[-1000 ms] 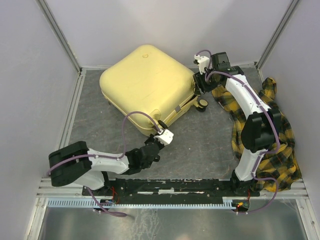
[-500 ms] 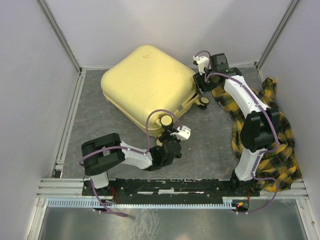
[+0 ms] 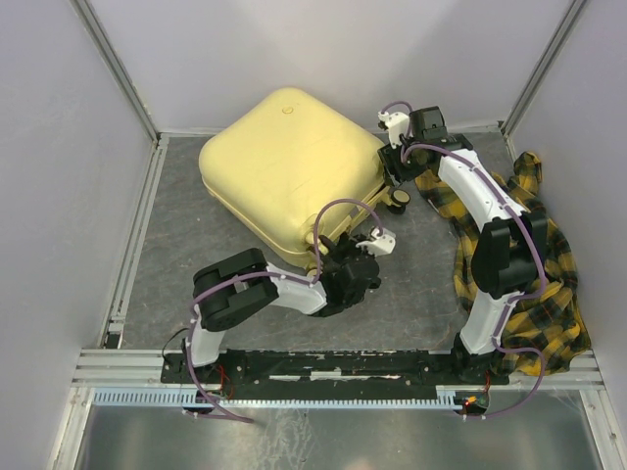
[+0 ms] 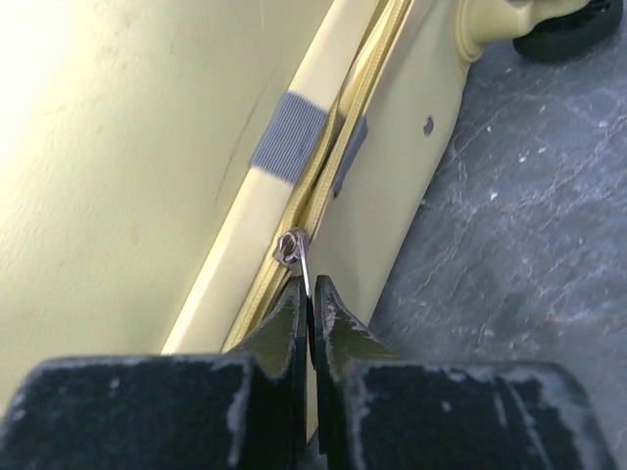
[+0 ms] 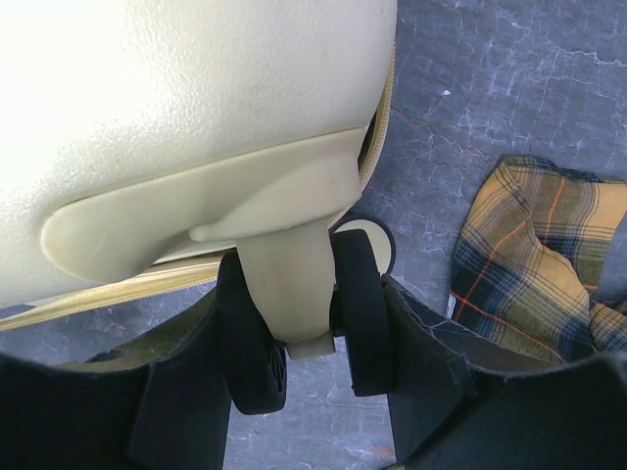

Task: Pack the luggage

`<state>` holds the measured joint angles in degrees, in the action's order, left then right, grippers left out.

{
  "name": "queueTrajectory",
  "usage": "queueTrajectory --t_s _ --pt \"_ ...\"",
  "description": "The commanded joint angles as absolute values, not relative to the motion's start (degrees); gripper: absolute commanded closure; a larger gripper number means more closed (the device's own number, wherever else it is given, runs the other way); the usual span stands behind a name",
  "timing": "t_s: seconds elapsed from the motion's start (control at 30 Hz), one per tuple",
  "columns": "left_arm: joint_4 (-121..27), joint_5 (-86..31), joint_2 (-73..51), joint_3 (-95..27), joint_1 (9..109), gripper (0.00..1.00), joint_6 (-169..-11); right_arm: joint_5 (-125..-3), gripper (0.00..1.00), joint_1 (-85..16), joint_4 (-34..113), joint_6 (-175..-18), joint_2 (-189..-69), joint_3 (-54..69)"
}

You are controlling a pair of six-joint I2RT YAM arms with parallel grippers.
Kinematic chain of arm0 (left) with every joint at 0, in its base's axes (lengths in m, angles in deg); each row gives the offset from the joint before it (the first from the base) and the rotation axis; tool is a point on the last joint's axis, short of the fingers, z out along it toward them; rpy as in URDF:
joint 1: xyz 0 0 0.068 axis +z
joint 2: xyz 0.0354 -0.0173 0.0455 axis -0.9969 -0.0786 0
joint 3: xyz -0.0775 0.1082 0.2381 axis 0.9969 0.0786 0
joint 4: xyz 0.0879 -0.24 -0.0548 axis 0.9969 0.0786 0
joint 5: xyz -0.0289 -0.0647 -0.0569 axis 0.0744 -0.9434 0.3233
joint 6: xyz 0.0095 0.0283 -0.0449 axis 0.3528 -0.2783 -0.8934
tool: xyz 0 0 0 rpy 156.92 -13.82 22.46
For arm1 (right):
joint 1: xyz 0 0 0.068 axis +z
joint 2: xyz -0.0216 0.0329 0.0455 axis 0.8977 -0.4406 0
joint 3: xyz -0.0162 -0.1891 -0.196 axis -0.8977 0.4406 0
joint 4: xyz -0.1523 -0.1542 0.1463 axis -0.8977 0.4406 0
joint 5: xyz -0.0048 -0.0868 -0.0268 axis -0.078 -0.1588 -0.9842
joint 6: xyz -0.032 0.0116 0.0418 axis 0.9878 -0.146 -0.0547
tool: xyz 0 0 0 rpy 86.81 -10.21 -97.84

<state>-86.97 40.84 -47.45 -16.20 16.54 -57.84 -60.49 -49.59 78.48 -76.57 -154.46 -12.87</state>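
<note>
The luggage (image 3: 289,166), a pale yellow hard-shell suitcase, lies closed and flat on the grey table. My left gripper (image 3: 355,253) is at its near right edge, shut on the metal zipper pull (image 4: 291,250). In the left wrist view the gripper (image 4: 311,294) pinches the pull's tab just below a grey tape patch (image 4: 287,137). My right gripper (image 3: 397,168) is at the case's right corner. There, in the right wrist view, the gripper (image 5: 306,294) is closed around the black twin wheel (image 5: 364,313) and its yellow stem.
A yellow and black plaid shirt (image 3: 549,284) lies crumpled along the right side of the table, partly under my right arm. Another caster wheel (image 4: 563,29) shows ahead of the left gripper. White walls enclose the table on three sides.
My left arm has swept rightward along the suitcase's near edge, carrying the zipper pull toward the right corner. The suitcase shifted slightly. The right gripper stayed on the wheel.
</note>
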Motion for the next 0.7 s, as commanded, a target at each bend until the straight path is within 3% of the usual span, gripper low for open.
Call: queueTrajectory --t_s 0.0,0.1,0.3,0.47,0.67 --pt "-93.1 24.3 -50.2 -24.6 15.6 0.97 -56.6 -54.7 0.99 -45.6 76.8 -85.3 -151.1 -12.4" --pt "-92.4 23.6 -50.6 -26.3 16.3 0.97 -56.3 -54.8 0.99 -45.7 76.7 -85.3 -151.2 -12.5" --pt "-90.1 20.4 -47.4 -27.9 16.3 0.85 -57.0 -54.2 0.99 -46.9 76.6 -85.9 -151.9 -13.3" --pt "-87.2 17.4 -42.5 -27.5 16.2 0.52 -58.2 -53.5 0.99 -47.4 76.6 -86.0 -152.2 -13.4" --pt "-79.6 12.3 -34.5 -25.9 16.1 0.28 -60.5 -53.1 0.99 -47.8 76.7 -85.2 -152.3 -12.7"
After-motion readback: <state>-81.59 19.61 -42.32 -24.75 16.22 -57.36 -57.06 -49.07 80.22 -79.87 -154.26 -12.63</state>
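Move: The left hand already pinches the zipper pull at its fingertips, with the suitcase's zipper seam running ahead and to the right; the grey patch on the seam is about 5 cm ahead and 2 to the right, the far wheel roughly 8 ahead and 12 right. The right hand still grips the wheel mount on the suitcase's far corner; from it the zipper pull lies some 14 cm back, 11 left and 5 below. Left hand tugs the zipper pull 2 cm forward-right, lets go, and withdraws about 6 cm right and up. ##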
